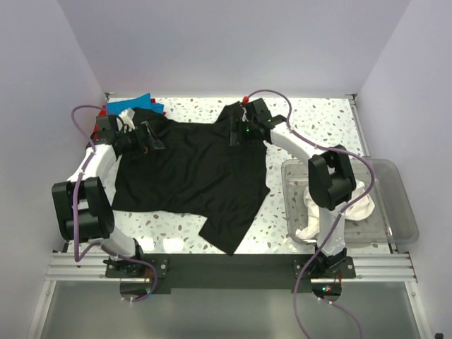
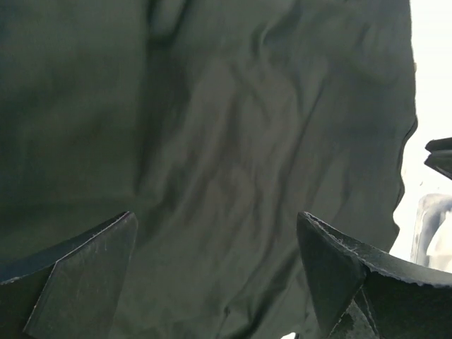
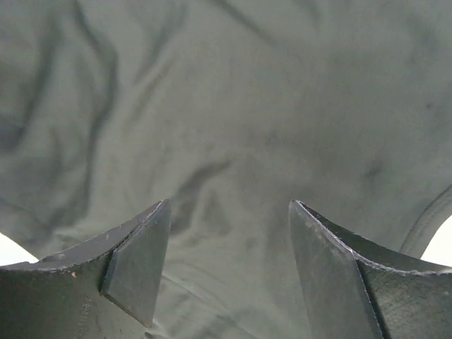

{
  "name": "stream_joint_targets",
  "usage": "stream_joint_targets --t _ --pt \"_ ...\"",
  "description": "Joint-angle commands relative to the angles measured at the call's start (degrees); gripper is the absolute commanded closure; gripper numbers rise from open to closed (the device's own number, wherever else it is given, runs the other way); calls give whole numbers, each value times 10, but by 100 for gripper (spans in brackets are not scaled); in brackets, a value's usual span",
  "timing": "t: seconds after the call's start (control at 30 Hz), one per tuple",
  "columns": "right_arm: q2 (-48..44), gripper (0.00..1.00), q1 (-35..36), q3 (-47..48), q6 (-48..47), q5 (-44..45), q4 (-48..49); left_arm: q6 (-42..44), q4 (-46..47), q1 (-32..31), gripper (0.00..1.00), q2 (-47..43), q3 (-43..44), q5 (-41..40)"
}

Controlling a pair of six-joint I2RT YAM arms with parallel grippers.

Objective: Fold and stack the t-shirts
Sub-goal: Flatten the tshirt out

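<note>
A plain black t-shirt (image 1: pixel 191 176) lies spread over the middle of the table, with one sleeve trailing toward the front edge. My left gripper (image 1: pixel 152 136) hovers over its back left corner, and its jaws stand wide open. Seen from the left wrist, black cloth (image 2: pixel 233 127) fills the frame below the left gripper (image 2: pixel 217 219). My right gripper (image 1: pixel 236 131) is open over the shirt's back right shoulder. Only black cloth (image 3: pixel 233 106) shows under the right gripper (image 3: pixel 229 208). A blue t-shirt (image 1: pixel 139 102) and a red one (image 1: pixel 104 111) lie at the back left. White t-shirts (image 1: pixel 361 201) sit in the bin.
A clear plastic bin (image 1: pixel 395 185) stands at the right, partly behind my right arm's elbow (image 1: pixel 330 176). A bit of my left gripper shows by the blue shirt. Side walls close the table in on the left, the right and the back.
</note>
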Motion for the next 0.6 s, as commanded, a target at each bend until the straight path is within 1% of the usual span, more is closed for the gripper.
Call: stream_joint_targets --t 0.0,0.17,0.27,0.47,0.57 --pt "-2 30 8 1 6 10 7 10 31 1 0 -34 -32 10" --pt "33 32 8 -1 3 49 -12 3 70 -3 0 -9 -81 30" --pt "57 32 8 3 2 63 -27 0 87 -5 0 12 -94 32" --pt "89 32 7 7 3 84 -48 1 111 -17 0 67 -98 26" --pt "105 32 4 15 6 109 -61 2 118 -20 0 87 -98 17"
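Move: The black t-shirt lies spread beneath both open hands, its middle about 12 cm right of the left hand, 3 cm back and 10 cm below. From the right hand that middle is 15 cm left, 5 cm back and 9 cm below. The blue t-shirt stack lies some 13 cm ahead and 11 cm left of the left hand; the clear bin's middle is 20 cm back and 40 cm right of the right hand. Both open hands sink about 8 cm towards the black t-shirt, the left also drawing back some 3 cm. ##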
